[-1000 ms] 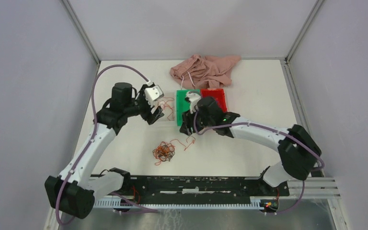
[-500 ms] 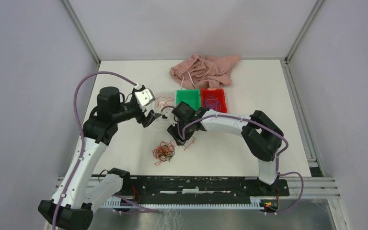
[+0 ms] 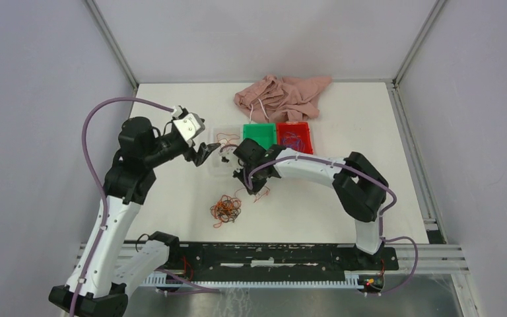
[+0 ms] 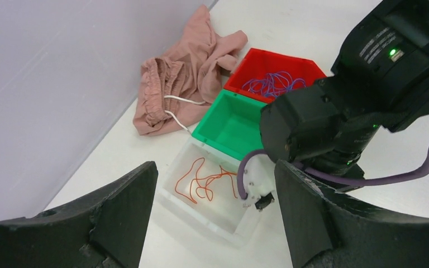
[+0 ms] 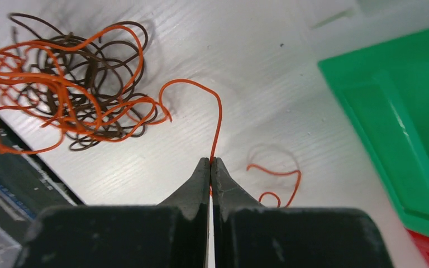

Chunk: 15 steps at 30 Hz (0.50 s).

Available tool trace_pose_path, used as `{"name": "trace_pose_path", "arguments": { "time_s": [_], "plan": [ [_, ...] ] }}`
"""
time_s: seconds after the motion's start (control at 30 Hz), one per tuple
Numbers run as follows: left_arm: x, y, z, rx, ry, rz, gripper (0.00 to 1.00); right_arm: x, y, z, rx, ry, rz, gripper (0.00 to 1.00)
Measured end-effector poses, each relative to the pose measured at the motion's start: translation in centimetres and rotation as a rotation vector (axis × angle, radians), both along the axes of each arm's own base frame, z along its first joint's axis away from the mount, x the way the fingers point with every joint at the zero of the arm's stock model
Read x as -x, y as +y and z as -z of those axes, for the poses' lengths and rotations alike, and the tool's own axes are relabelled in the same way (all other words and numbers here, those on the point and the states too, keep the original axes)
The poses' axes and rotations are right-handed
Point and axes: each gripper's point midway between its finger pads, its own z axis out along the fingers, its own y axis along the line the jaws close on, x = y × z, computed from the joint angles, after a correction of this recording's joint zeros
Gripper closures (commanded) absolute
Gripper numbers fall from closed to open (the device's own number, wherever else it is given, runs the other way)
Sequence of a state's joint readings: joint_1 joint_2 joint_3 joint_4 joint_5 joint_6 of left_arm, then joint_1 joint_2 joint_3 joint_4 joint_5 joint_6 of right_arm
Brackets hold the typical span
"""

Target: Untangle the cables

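A palm-sized tangle of orange and dark brown cables (image 3: 226,209) lies on the table near the front, and shows in the right wrist view (image 5: 67,111). One orange strand (image 5: 219,111) runs out of it into my right gripper (image 5: 211,162), which is shut on that strand just above the table (image 3: 247,181). The strand's free end (image 5: 279,173) lies beside the fingertips. My left gripper (image 4: 215,167) (image 3: 204,155) hovers open and empty over the clear tray (image 4: 201,215), left of the right wrist. An orange cable (image 4: 201,178) lies in that tray.
A green bin (image 3: 259,135) and a red bin (image 3: 294,140) holding blue-purple cables (image 4: 271,84) stand behind the right gripper. A pink cloth (image 3: 280,96) is bunched at the back. The rail with the arm bases runs along the front edge.
My right arm swung left from the bins and down toward the tangle, and its jaws closed on the orange strand. The left arm rose almost straight up, still open.
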<state>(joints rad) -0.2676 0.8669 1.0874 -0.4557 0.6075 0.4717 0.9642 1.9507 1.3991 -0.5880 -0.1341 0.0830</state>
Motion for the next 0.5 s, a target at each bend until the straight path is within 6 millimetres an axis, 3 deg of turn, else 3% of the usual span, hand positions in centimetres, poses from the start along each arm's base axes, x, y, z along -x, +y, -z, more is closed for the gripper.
{"name": "trace_pose_path", "arguments": {
  "time_s": [0.07, 0.13, 0.27, 0.37, 0.5],
  "plan": [
    [0.0, 0.1, -0.5, 0.010, -0.014, -0.010, 0.17, -0.4, -0.1, -1.6, -0.048, 0.006, 0.038, 1.00],
    [0.0, 0.3, -0.9, 0.015, -0.031, -0.024, 0.17, -0.9, 0.0, -4.5, -0.141, -0.003, 0.078, 1.00],
    [0.5, 0.3, -0.8, 0.027, -0.033, -0.018, 0.18, -1.8, 0.3, -13.2, -0.377, -0.071, 0.114, 1.00],
    [1.8, -0.2, 0.5, 0.029, -0.010, 0.037, 0.18, -1.1, 0.9, -18.0, -0.517, -0.097, 0.093, 1.00],
    [3.9, -1.2, 3.3, 0.023, 0.065, 0.143, 0.18, 0.3, 2.2, -21.1, -0.643, -0.057, 0.063, 1.00]
  ]
}}
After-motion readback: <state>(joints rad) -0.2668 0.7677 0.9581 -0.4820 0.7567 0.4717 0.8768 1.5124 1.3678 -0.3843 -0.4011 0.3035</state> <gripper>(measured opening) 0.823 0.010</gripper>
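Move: Pinched shut in the right hand is a strand of orange cable. The open left gripper waits roughly 30 cm above the right hand, 10 cm to its left and 4 cm farther out. From the right hand, the orange-and-brown tangle lies about 5 cm back, 8 cm left and 3 cm below; the white bin is 13 cm ahead and 8 left, the green bin 13 ahead and 2 right. From the left hand, the held strand is about 30 cm below, 10 right and 4 back. Lifting the pinched orange strand, the right hand climbs fast, about 21 cm, drifting slightly left at the end, and keeps its grip while its wrist rolls nearly 40 degrees so the fingers swing from pointing down to pointing at the left gripper. The left hand, fingers still wide open, first hovers, then comes back about 4 cm and down 3 towards the raised strand, without reaching it. ##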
